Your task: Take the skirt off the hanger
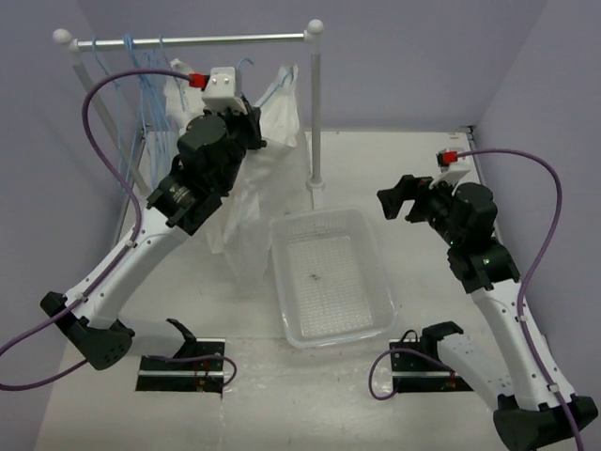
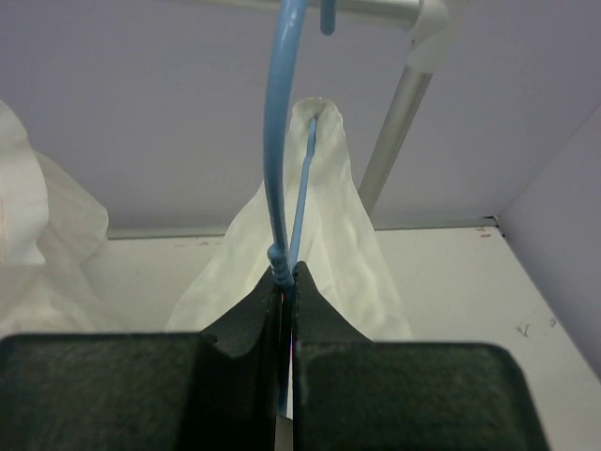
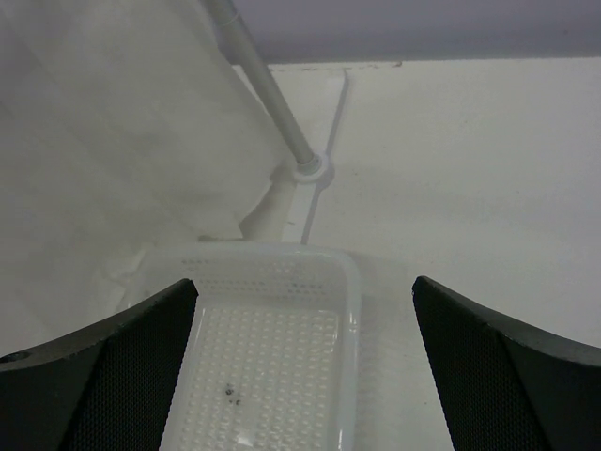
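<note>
The skirt point(image 2: 331, 221), thin plain white fabric, hangs draped over a blue hanger point(image 2: 278, 141) whose hook is off the rack's rail. In the top view the skirt point(image 1: 280, 115) hangs down to the table beside the basket. My left gripper point(image 2: 286, 278) is shut on the hanger's blue wire just below its neck; in the top view it point(image 1: 252, 127) is raised at the rail. My right gripper point(image 3: 302, 287) is open and empty, hovering over the basket's far right corner, apart from the skirt; the top view shows it point(image 1: 392, 199) too.
A clear plastic basket point(image 1: 376, 272) lies on the table between the arms. The rack's upright pole point(image 1: 316, 122) stands just behind it, with its foot point(image 3: 305, 169) near the basket. Several more blue hangers point(image 1: 146, 85) and a white ruffled garment point(image 2: 23, 235) hang at the rail's left.
</note>
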You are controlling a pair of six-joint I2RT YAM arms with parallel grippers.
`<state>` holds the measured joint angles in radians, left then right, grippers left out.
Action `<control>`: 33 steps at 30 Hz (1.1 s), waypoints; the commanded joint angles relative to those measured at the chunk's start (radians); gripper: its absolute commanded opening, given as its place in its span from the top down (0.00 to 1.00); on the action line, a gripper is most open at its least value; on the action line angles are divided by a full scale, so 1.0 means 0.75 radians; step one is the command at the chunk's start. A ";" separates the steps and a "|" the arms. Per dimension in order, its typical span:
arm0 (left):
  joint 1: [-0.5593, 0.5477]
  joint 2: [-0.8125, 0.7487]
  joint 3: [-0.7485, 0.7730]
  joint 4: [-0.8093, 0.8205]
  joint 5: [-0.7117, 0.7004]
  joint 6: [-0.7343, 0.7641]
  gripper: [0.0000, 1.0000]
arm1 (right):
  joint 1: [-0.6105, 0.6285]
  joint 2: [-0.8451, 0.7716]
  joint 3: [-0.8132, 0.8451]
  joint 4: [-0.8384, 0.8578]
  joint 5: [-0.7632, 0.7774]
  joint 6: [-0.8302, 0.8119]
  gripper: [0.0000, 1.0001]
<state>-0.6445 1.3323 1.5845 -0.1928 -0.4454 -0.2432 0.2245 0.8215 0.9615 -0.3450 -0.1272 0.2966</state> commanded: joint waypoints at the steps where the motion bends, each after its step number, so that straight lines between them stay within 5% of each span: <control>1: -0.138 -0.103 -0.112 0.120 -0.365 -0.040 1.00 | 0.122 0.011 0.054 -0.004 0.014 -0.101 0.01; 7: -0.375 -0.132 -0.237 0.079 -1.011 -0.173 1.00 | 0.324 0.009 0.019 0.059 -0.047 -0.234 0.01; 18: -0.503 -0.024 -0.121 0.136 -1.392 -0.183 1.00 | 0.786 0.083 0.037 0.078 -0.103 -0.359 0.01; 28: -0.503 0.052 -0.151 0.558 -1.458 0.114 1.00 | 1.140 0.171 0.039 0.192 0.004 -0.375 0.01; 33: -0.501 -0.009 -0.143 0.287 -1.190 -0.023 1.00 | 1.159 0.134 -0.036 0.300 0.167 -0.385 0.01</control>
<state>-1.0172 1.3727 1.4494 0.0563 -1.4166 -0.2008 1.0901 0.9543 0.9527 -0.2253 -0.1043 0.0338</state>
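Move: The left fingers already hold the unhooked hanger by its neck; from that hand the basket lies about 11 cm back, 16 cm to the right and 43 cm below. The right post stands 14 cm ahead and 13 cm right, and the other skirt hangs 10 cm ahead and 12 cm left. For the open right hand, the skirt's middle is roughly 10 cm ahead and 32 cm left, slightly lower; the basket is 15 cm left, 3 cm back, 27 cm below. Fingers kept shut on the hanger's neck, the left hand draws back about 6 cm from the rail and sinks, easing up slightly after its lowest point, while it turns some 35 degrees counter-clockwise to swing the skirt round over the basket's side. The right hand sweeps left and back over the basket towards the hanging skirt, about 25 cm in all at nearly the same height, turning roughly 50 degrees counter-clockwise so that its wide-open fingers face the cloth; they come close to its lower part, but no touch can be seen. ##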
